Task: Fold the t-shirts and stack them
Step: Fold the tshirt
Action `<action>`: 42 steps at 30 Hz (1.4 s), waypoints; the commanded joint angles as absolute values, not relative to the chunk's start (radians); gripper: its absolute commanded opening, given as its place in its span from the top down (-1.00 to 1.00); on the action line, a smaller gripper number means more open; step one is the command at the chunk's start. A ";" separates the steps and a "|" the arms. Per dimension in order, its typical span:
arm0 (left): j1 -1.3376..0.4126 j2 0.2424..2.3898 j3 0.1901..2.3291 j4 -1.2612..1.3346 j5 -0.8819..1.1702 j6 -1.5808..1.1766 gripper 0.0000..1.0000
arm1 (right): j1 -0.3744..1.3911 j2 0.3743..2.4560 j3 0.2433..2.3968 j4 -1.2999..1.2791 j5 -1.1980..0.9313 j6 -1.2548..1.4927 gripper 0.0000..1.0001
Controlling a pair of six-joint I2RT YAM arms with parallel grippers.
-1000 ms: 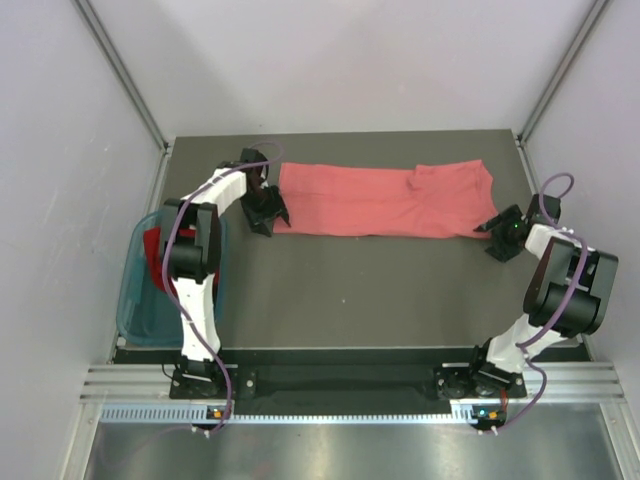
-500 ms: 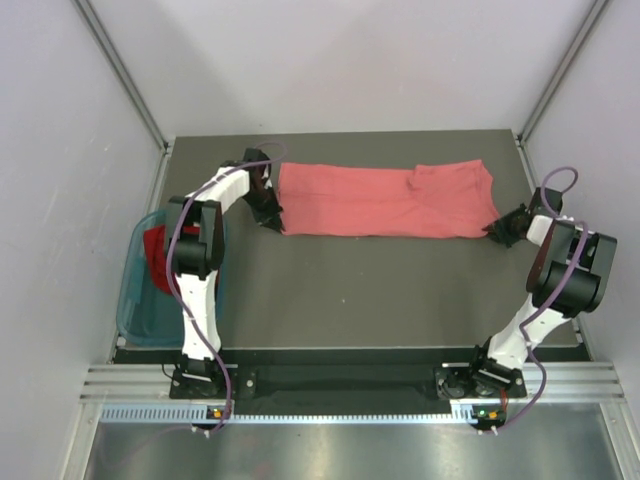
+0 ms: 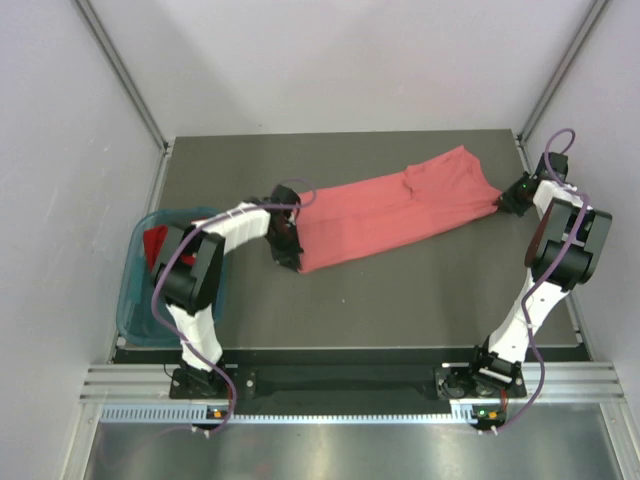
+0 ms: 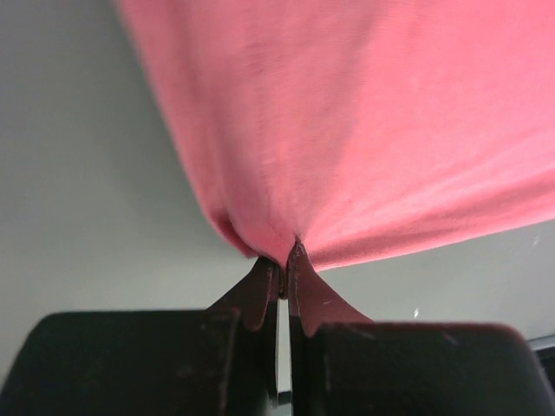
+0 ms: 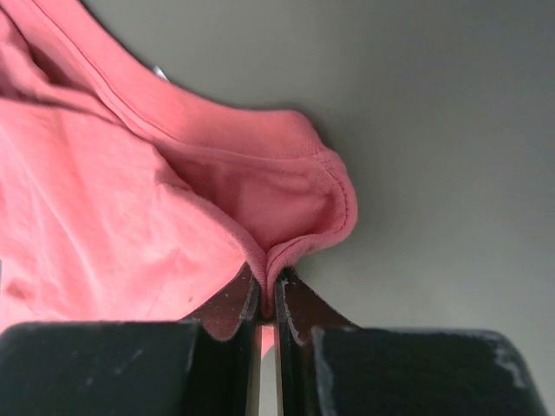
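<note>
A salmon-pink t-shirt (image 3: 390, 210) lies folded into a long strip, slanting across the dark table from lower left to upper right. My left gripper (image 3: 290, 250) is shut on its lower-left end; in the left wrist view the cloth (image 4: 364, 130) bunches into the closed gripper (image 4: 284, 264). My right gripper (image 3: 507, 197) is shut on the strip's right end, and the right wrist view shows a hemmed edge (image 5: 217, 199) pinched between the fingers of that gripper (image 5: 266, 286). A deep red t-shirt (image 3: 155, 243) lies in the teal basket, mostly hidden by the left arm.
The teal plastic basket (image 3: 135, 300) sits at the table's left edge beside the left arm's base. Grey walls and metal posts enclose the table on three sides. Dark table surface (image 3: 400, 300) shows in front of the shirt.
Both grippers closed on the ends of the pink shirt. The left end has been drawn forward and to the right, the right end moved back, so the strip now lies slanted instead of straight.
</note>
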State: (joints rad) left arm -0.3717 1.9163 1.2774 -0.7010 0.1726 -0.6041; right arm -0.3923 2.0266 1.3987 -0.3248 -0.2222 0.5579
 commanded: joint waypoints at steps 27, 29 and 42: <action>-0.720 1.738 1.417 -0.808 0.228 -0.529 -0.23 | -0.307 2.301 1.921 -0.365 -0.152 0.563 0.82; -0.591 1.762 1.440 -0.805 0.247 -0.465 -0.28 | -0.310 2.299 1.927 -0.365 -0.164 0.534 0.73; -0.411 1.845 1.373 -0.848 0.169 -0.301 -0.23 | -0.333 2.269 1.925 -0.463 -0.224 0.463 -0.13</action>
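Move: The left hand already pinches the near-left corner of the folded t-shirt; the bare table it is taken to lies about 16 cm back and 13 cm to its right, with the shirt's far-left corner some 21 cm straight ahead of the hand. The right hand already holds the near-right corner, bound for a spot about 11 cm ahead and 2 cm left of it; the shirt's far-right corner lies roughly 19 cm ahead and 9 cm left of that hand. All of it is within a few centimetres below the hands. The left hand drags its pinched corner low over the table, back and to the right about 20 cm, turning clockwise, then opens to let it go, rises nearly 10 cm and swings forward and left around to come down open over the shirt's other left-end corner, stopping short of the table. Meanwhile the right hand carries its own corner forward about 12 cm and a little left, staying low with a slight counter-clockwise turn, then stays about there and spreads its fingers to release the cloth. ##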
